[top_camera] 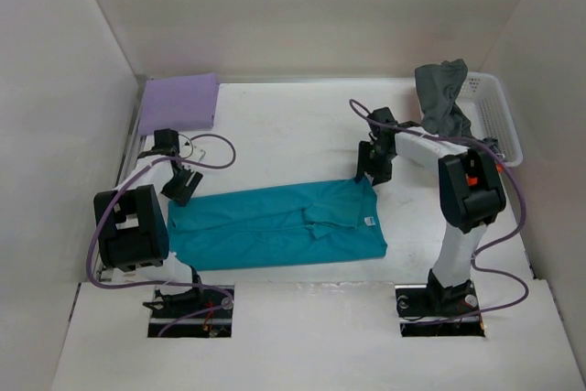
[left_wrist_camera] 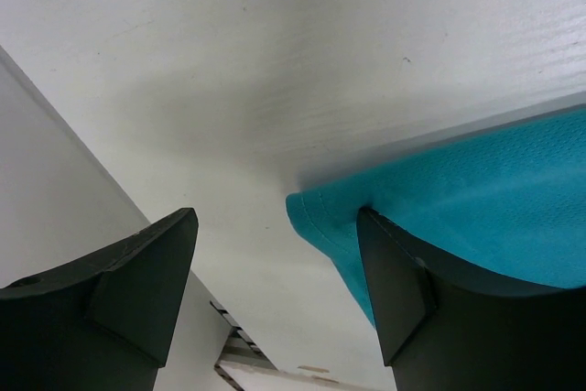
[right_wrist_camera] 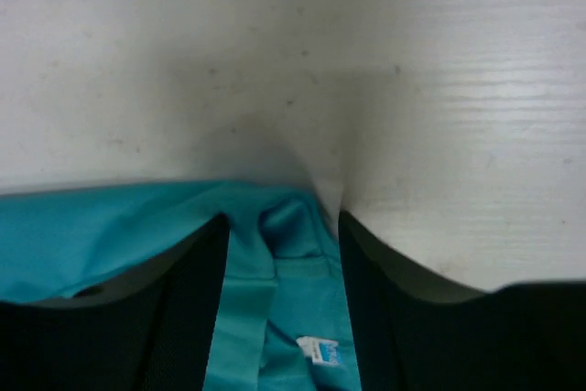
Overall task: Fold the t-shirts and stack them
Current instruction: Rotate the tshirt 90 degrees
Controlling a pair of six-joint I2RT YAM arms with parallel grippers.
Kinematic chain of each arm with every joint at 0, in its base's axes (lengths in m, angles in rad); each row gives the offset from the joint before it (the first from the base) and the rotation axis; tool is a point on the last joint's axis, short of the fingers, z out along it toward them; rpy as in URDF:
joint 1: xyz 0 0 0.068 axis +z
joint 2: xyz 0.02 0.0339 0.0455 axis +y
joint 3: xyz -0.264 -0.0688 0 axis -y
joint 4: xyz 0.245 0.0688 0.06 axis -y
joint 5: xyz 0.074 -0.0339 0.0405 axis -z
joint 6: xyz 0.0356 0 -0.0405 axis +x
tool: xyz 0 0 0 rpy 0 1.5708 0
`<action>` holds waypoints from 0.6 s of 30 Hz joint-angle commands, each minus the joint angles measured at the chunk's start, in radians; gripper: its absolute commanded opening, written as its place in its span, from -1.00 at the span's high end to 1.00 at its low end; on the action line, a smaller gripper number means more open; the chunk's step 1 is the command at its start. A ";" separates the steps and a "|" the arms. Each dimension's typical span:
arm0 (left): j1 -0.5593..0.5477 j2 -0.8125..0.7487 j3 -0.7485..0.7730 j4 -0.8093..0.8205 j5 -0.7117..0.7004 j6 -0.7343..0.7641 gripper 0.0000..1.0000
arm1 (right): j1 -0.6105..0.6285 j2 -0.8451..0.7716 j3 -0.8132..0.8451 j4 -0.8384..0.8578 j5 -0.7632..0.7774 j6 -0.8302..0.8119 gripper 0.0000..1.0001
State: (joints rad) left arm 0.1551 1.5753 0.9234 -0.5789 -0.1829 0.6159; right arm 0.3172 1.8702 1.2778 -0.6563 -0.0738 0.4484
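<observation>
A teal t-shirt (top_camera: 275, 226) lies folded lengthwise across the middle of the table. A lavender t-shirt (top_camera: 179, 103) lies folded flat at the back left. A dark grey t-shirt (top_camera: 444, 93) hangs crumpled over a basket's rim. My left gripper (top_camera: 180, 185) stands open at the teal shirt's left end. That shirt's corner (left_wrist_camera: 316, 212) lies beside the right finger (left_wrist_camera: 403, 290), with nothing gripped. My right gripper (top_camera: 371, 171) hovers open over the shirt's far right corner. The teal collar fold (right_wrist_camera: 284, 226) and its label (right_wrist_camera: 320, 352) lie between the fingers.
A white mesh basket (top_camera: 499, 121) stands at the back right against the wall. White walls close in the table on the left, back and right. Purple cables loop around both arms. A slot (left_wrist_camera: 238, 350) runs along the table's left edge.
</observation>
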 commanded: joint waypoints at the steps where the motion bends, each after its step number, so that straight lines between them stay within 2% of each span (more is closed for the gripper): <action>1: -0.007 -0.017 0.020 0.031 -0.013 -0.053 -0.38 | -0.023 0.029 0.061 -0.058 0.017 0.001 -0.10; 4: -0.004 -0.020 0.019 0.042 -0.016 -0.056 -0.39 | -0.023 0.056 0.098 -0.085 0.006 -0.002 0.21; 7: 0.007 -0.020 0.020 0.048 -0.018 -0.051 -0.39 | -0.020 0.081 0.124 -0.097 -0.020 -0.002 0.80; 9: 0.017 -0.021 0.025 0.050 -0.018 -0.045 -0.39 | -0.019 0.093 0.140 -0.098 -0.040 0.003 0.99; 13: 0.048 -0.024 0.046 0.039 -0.021 -0.044 -0.39 | -0.023 0.150 0.247 -0.109 -0.067 0.007 1.00; 18: 0.064 -0.041 0.071 0.011 -0.032 -0.036 -0.40 | -0.022 0.288 0.512 -0.183 -0.066 -0.008 1.00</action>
State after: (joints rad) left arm 0.2096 1.5753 0.9379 -0.5632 -0.2008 0.5838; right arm 0.2901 2.1185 1.6600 -0.8051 -0.1287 0.4488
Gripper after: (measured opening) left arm 0.698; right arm 0.002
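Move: The t-shirt's far right corner is almost directly under the right hand, some 1 cm to its right and 2 cm below; the white label lies about 9 cm back and 1 cm to the right. A grey garment hangs over the basket rim roughly 17 cm ahead and 19 cm to the right. From the left hand, that same t-shirt corner is about 47 cm to the right and 3 cm ahead. The right fingers shut at the t-shirt's corner, then the hand heads forward about 6 cm, past it. ##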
